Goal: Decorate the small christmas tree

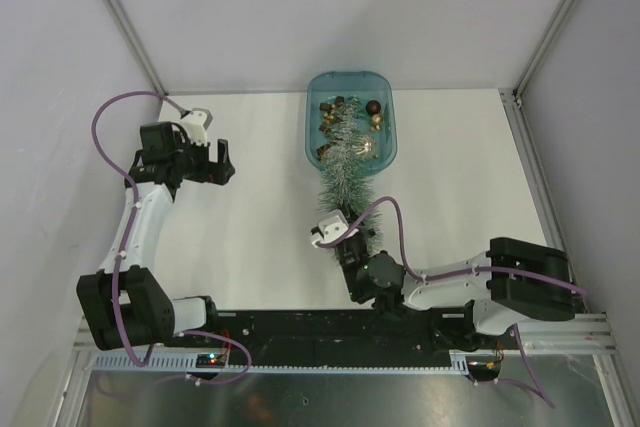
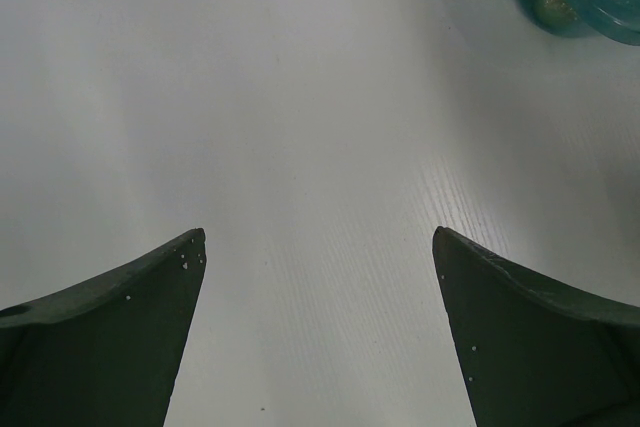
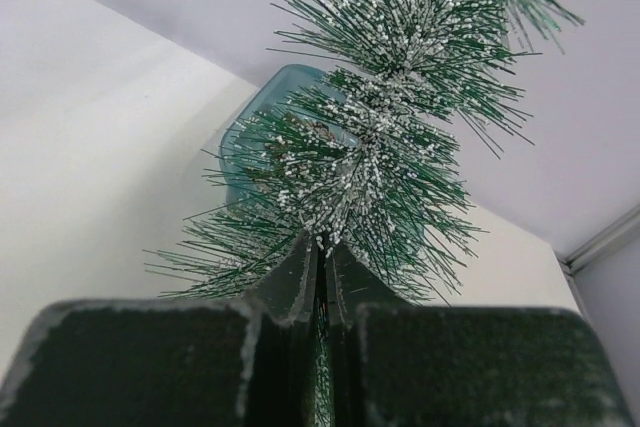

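The small christmas tree (image 1: 345, 175), a frosted-green bristly cone, stretches from the blue tray (image 1: 387, 137) toward the near side of the table. Its far part overlaps the tray. My right gripper (image 1: 348, 219) is shut on the tree's near end. In the right wrist view the jaws are pressed together on the tree (image 3: 385, 162), with bristles caught between them and the cone rising beyond the right gripper (image 3: 322, 252). No wooden base shows. At the far left my left gripper (image 1: 224, 163) is wide open over bare table; its left gripper (image 2: 320, 237) holds nothing.
Several small gold and brown ornaments (image 1: 352, 109) lie in the tray. The tray's corner (image 2: 580, 7) shows at the top right of the left wrist view. White walls with metal posts close in the table at the back and sides.
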{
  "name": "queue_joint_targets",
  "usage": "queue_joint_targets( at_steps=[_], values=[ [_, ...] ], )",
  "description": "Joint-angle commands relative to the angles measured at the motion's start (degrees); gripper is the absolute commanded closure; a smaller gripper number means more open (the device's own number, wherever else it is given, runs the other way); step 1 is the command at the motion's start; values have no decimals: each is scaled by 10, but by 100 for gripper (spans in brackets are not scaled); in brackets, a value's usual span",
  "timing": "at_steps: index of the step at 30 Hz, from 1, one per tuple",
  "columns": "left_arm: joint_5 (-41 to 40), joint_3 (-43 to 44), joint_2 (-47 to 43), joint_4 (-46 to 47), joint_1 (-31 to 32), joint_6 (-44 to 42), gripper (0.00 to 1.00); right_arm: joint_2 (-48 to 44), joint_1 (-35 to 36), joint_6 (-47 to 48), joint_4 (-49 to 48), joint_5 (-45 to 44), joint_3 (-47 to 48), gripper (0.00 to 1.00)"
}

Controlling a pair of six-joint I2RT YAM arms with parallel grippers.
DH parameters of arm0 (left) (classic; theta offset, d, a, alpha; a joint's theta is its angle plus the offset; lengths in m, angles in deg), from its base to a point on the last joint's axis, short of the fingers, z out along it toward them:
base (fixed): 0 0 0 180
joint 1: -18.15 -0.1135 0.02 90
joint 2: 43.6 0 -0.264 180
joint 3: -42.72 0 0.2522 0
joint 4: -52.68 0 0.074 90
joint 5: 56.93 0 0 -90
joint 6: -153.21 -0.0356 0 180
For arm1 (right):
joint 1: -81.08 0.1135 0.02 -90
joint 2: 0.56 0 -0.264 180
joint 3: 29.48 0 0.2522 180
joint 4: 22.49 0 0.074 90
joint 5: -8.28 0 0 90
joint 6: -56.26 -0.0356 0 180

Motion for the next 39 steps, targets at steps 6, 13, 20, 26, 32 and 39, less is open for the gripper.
queue_joint_targets(
  at_steps=[6, 13, 20, 26, 32, 39],
  values=[
    [9, 22, -6, 3, 6, -9, 0, 29, 19, 5, -196, -23, 18, 99],
    [9, 29, -13, -1, 9, -17, 0, 47, 59, -11, -197, -80, 3, 69],
    [9, 25, -24, -7, 12, -19, 0, 26, 86, -38, -197, -123, -13, 53],
    [8, 26, -35, -10, 19, -20, 0, -22, 96, -39, -196, -124, -22, 47],
    [4, 29, -38, -12, 33, -19, 0, -66, 132, -12, -196, -141, -31, 22],
    [-8, 39, -23, -13, 65, -13, 0, -139, 186, 26, -197, -166, -39, 12]
  ],
)
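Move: The right hand is already shut on the small Christmas tree, whose middle lies about 3 cm ahead of it, level sideways and some 2 cm below. From that hand the blue tray is centred about 30 cm ahead, 3 cm to the right and 23 cm down, and the striped bauble in it lies 24 cm ahead, 6 cm right. From the left hand the tree is roughly 28 cm to the right, 10 cm back and 4 cm higher. The right hand sinks about a centimetre with the tree still pinched, then opens its fingers nearly all the way, letting go of it while drawing back towards the base; it first keeps sinking to some 3 cm down, then rises about 4 cm and swings slightly right, ending about 7.5 cm back with the open fingers pointing at the tree. Late on, the left hand, fingers wide open, drifts about 3 cm right towards the tree and rises a little. ##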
